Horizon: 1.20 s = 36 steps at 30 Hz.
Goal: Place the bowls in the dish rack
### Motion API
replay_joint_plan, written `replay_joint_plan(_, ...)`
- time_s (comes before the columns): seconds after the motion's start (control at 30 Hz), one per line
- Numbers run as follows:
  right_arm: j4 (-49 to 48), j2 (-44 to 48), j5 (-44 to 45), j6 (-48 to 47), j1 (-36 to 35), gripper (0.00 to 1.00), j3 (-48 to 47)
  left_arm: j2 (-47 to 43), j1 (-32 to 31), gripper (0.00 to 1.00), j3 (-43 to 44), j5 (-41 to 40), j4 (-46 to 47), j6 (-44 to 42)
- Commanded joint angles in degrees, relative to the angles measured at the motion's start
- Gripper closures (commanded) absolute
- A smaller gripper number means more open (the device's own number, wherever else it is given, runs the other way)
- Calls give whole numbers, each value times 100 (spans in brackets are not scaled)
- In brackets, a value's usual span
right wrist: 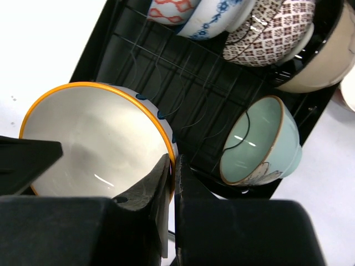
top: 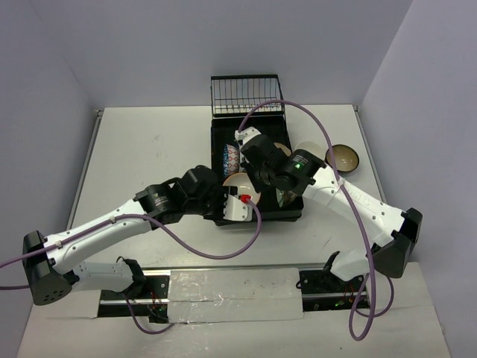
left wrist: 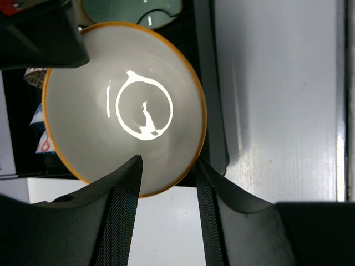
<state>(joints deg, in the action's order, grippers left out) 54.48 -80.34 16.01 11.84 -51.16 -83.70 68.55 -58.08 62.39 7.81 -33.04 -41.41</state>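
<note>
A white bowl with an orange rim (top: 238, 185) hangs tilted over the near edge of the black dish rack (top: 292, 209). My right gripper (right wrist: 173, 160) is shut on this bowl's (right wrist: 89, 144) rim. My left gripper (left wrist: 168, 160) is open and straddles the opposite rim of the same bowl (left wrist: 122, 72), one finger inside and one outside. Inside the rack (right wrist: 155, 61) a pale green bowl (right wrist: 260, 138) lies on its side. Along the rack's far side lean a red-patterned bowl (right wrist: 169, 8), a blue-white bowl (right wrist: 213, 14), a brown-patterned bowl (right wrist: 272, 27) and a cream bowl with a dark inside (right wrist: 321, 55).
An upright black wire basket (top: 246, 95) stands at the rack's far end. On the table right of the rack sit a cream bowl (top: 309, 151) and a brown bowl (top: 343, 158). Both arms cross over the rack's near half.
</note>
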Motion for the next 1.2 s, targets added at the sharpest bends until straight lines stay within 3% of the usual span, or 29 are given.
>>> replay_joint_plan(0.0, -394, 273, -256, -102, -52, 100, -6, 26, 25, 52, 168, 606, -133, -201)
replay_joint_plan(0.43, -368, 361, -230, -199, -61, 100, -6, 255, 25, 63, 221, 572, -344, -289)
replay_joint_plan(0.73, -482, 396, -466, -322, -52, 100, 108, 334, 25, 78, 291, 783, -449, -324)
replay_joint_plan(0.9, -473, 361, -792, -550, -61, 100, 108, 334, 16, 100, 388, 1019, -528, -324)
replay_joint_plan(1.17, -605, 141, -1258, -1051, -26, 100, 275, 238, 16, 100, 608, 1451, -625, -289)
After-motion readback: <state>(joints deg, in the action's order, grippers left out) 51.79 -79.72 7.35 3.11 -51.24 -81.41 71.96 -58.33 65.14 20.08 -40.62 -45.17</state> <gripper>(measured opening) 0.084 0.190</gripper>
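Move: The orange-rimmed bowl, already gripped by its rim in the right hand, has its middle about 3 cm ahead of the left hand, 5 cm to its right and 1 cm lower. From the right hand, that bowl lies roughly 3 cm back, 5 cm left and 3 cm down. The green bowl is about 4 cm ahead of the right hand, 8 cm right, 10 cm below; the red-and-blue bowl stands some 19 cm straight ahead of the left hand, 9 cm lower. The left hand closes its half-open fingers almost fully over the near-left rim of the orange-rimmed bowl, one finger inside and one outside, as it sinks about 2 cm and draws back some 4 cm around the rim, turning roughly 10 degrees clockwise and tipping a little. The right hand keeps its shut grip on the bowl's rim, easing a centimetre or two left and back towards the left hand while turning about 10 degrees counter-clockwise. ##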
